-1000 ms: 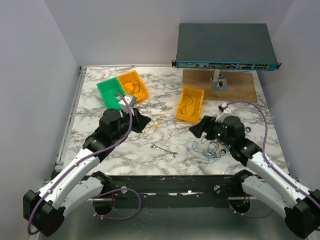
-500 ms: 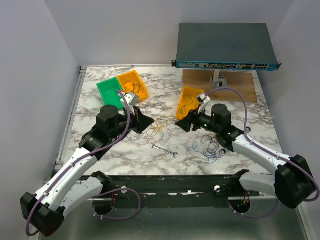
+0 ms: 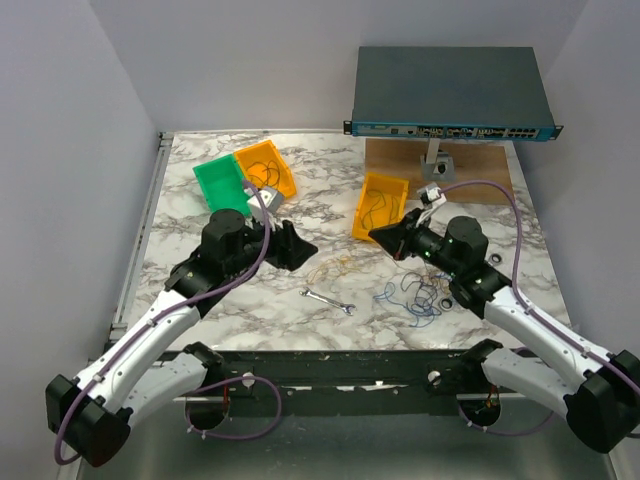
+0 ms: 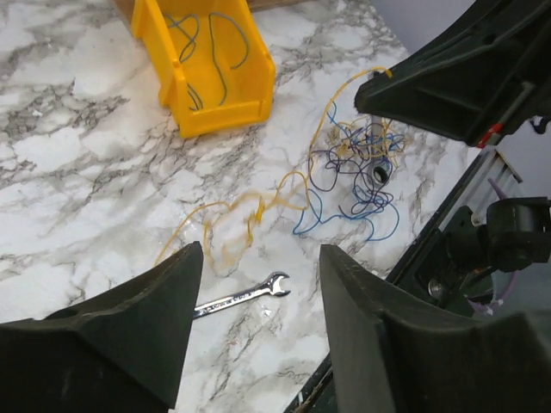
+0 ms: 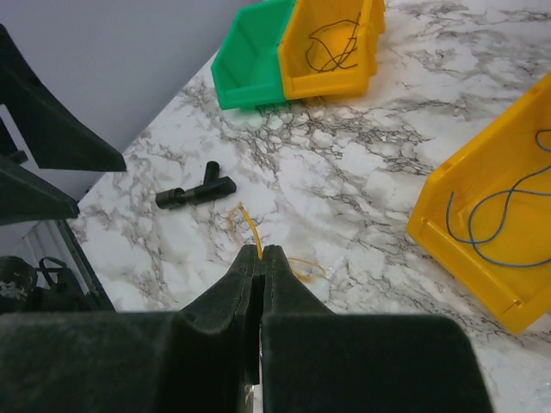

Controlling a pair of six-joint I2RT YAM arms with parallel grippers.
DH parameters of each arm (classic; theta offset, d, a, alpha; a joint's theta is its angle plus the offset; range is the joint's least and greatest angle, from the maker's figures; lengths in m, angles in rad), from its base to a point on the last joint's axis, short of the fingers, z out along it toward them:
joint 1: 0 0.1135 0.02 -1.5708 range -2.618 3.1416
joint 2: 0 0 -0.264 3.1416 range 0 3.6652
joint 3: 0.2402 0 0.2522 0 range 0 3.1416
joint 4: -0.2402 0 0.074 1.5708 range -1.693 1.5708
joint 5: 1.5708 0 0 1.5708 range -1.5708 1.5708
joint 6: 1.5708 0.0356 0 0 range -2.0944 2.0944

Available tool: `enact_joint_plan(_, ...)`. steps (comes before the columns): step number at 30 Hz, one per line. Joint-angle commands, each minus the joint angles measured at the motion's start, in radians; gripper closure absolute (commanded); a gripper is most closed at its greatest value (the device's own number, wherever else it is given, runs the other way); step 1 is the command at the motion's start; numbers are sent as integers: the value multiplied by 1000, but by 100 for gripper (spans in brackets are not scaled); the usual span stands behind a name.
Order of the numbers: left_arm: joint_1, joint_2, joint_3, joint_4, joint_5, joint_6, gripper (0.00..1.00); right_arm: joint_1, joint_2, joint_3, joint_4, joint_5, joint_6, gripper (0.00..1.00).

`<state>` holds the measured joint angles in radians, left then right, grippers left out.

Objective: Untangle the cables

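The cables lie as a blue and dark tangle [image 3: 420, 295] [image 4: 362, 159] with a yellow strand [image 3: 335, 265] [image 4: 232, 215] trailing left from it on the marble table [image 3: 200, 300]. My right gripper [image 3: 375, 235] [image 5: 261, 251] hangs well above the table and is shut on the yellow strand [image 5: 250, 228]. A short end of that strand pokes out past the tips. The left gripper [image 3: 298, 245] [image 4: 258, 254] stands open above the table, left of the strand, with nothing between its fingers. In the left wrist view the right gripper [image 4: 370, 90] shows with the yellow strand rising to its tip.
A silver wrench [image 3: 328, 301] [image 4: 241, 297] lies near the front. A yellow bin [image 3: 382, 207] [image 5: 499, 198] holds loose wires. A green bin [image 3: 218, 185] and an orange bin [image 3: 265, 168] stand back left. A small black fitting [image 5: 196, 191] lies on the table. A network switch [image 3: 450, 95] stands at the back.
The left gripper has opened and let go of the yellow strand. The right gripper swung up from the tangle, went to the strand and shut on it.
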<state>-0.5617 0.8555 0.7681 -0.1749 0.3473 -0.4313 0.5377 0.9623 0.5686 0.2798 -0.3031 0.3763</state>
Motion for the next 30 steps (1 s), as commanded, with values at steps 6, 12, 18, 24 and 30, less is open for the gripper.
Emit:
enact_joint_plan(6, -91, 122, -55, 95, -42, 60, 34, 3, 24, 146, -230, 20, -20, 99)
enact_joint_plan(12, -183, 249, 2, 128, -120, 137, 23, 2, -3, 176, -263, 47, 2, 99)
enact_joint_plan(18, -213, 377, 14, 240, -183, 169, 14, 2, -18, 214, -278, 23, 21, 99)
enact_joint_plan(24, -215, 455, -24, 397, -199, 205, 14, 2, -33, 279, -349, 10, 29, 99)
enact_joint_plan(30, -214, 503, -28, 508, -151, 212, 16, 3, -44, 343, -396, -5, 32, 99)
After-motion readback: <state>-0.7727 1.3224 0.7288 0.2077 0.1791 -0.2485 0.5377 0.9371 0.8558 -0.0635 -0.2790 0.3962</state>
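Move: Ahead and to the right of the empty, half-open left hand, the yellow cable's loose tangle lies about 8 cm forward, 7 cm right and some 20 cm below. Almost beneath that hand is the wrench, about 1 cm forward and 4 cm right; the near orange bin sits some 26 cm forward, 18 cm right. From the right hand, already pinching the yellow cable, the tangle is about 4 cm forward, 8 cm left and 18 cm below. Sinking about 10 cm and swinging some 8 cm to the right, the left hand closes in on the yellow tangle, easing forward only in the second half; it rolls some 15 degrees, left side up, and its fingers spread from half to nearly wide open. The right hand keeps its pinch on the yellow cable and raises it about 7 cm, mostly late on. ##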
